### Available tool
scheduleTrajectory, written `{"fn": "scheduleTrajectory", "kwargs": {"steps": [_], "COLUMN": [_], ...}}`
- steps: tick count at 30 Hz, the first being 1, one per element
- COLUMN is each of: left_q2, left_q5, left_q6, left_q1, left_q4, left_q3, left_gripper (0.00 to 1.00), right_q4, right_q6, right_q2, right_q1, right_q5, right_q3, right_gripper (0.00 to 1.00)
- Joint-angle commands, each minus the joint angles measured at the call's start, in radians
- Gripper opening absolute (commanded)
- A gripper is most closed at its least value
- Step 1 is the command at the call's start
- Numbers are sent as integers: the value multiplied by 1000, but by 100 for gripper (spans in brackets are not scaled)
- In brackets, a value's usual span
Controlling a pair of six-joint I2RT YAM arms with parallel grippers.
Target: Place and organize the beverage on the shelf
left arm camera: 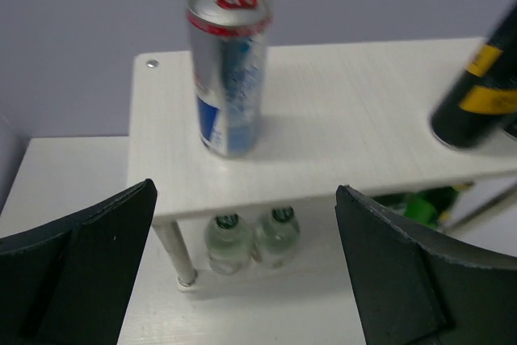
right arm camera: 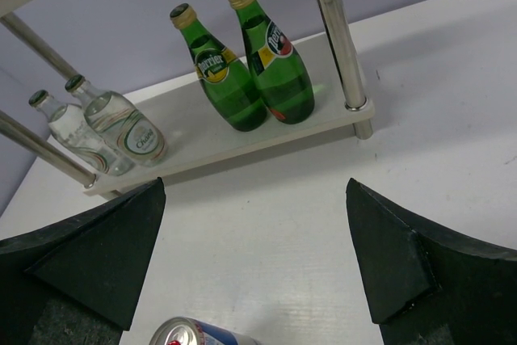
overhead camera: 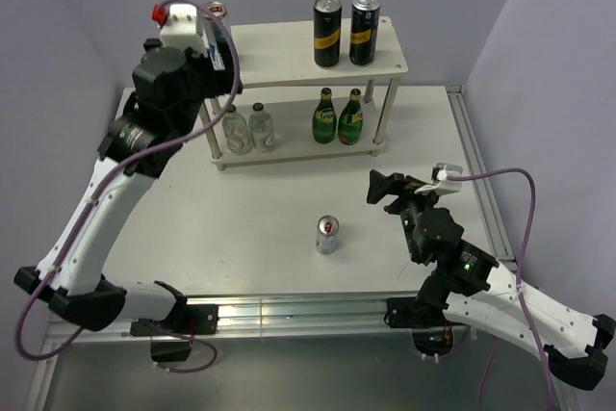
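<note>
One slim silver-blue-red can point(left arm camera: 229, 66) stands upright at the left end of the shelf's top board point(left arm camera: 347, 127). My left gripper point(left arm camera: 245, 199) is open just in front of it, and the can is free of the fingers. In the top view this gripper point(overhead camera: 218, 45) hovers at the shelf's point(overhead camera: 289, 69) left end. A second slim can point(overhead camera: 328, 234) stands on the table. My right gripper point(right arm camera: 254, 191) is open to the right of that can point(right arm camera: 202, 333) and does not touch it. Two clear bottles point(right arm camera: 121, 123) and two green bottles point(right arm camera: 242, 70) stand on the lower board.
Two taller black cans with yellow labels point(overhead camera: 346, 30) stand at the right end of the top board. One of them point(left arm camera: 477, 94) shows at the right edge of the left wrist view. Round posts point(right arm camera: 339, 38) hold up the top board. A metal rail point(overhead camera: 476, 170) runs along the table's right edge.
</note>
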Motion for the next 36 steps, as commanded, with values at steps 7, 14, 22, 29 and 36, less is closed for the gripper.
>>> {"fn": "scheduleTrajectory", "kwargs": {"steps": [7, 14, 22, 29, 36], "left_q2": [-280, -381, -303, -179, -92], "left_q5": [-11, 163, 269, 335, 335], "left_q6": [-41, -176, -213, -210, -222], "left_q1": [-370, -476, -559, -625, -660], "left_q4": [72, 290, 597, 681, 777], "left_q3": [-437, -838, -1096, -1133, -1156], "left_gripper": [99, 99, 99, 99, 99], "right_q4": [1, 10, 4, -1, -1], "right_q6": [8, 5, 8, 10, 10], "right_q2": [-1, 9, -4, -2, 2], "right_q1": [-6, -6, -6, -6, -6], "right_q5": [35, 34, 40, 49, 51], "right_q3": [-6, -4, -9, -9, -9], "right_gripper": [100, 100, 100, 100, 100]}}
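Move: The silver can standing alone on the table lies about 20 cm back from the left hand, 26 cm to its right and some 41 cm below. The can already placed on the shelf top stands roughly 10 cm ahead of that hand, 1 cm to its right and 6 cm below; the pair of clear bottles is about 10 cm ahead, 4 cm to the right and 36 cm below. From the waiting right hand, the silver can is about 4 cm back, 13 cm left and 21 cm down. Empty and wide open, the left hand keeps backing away from the can on the shelf top, swinging right as it goes, then sinks steeply towards the silver can on the table, about 34 cm down with some 22 cm back and as much to the right. On the way the wrist turns clockwise by about 50 degrees and tips fingers-down by some 25, and the hand slows to arrive close beside the silver can near the height of its top, fingers still open and no touch to be seen. ##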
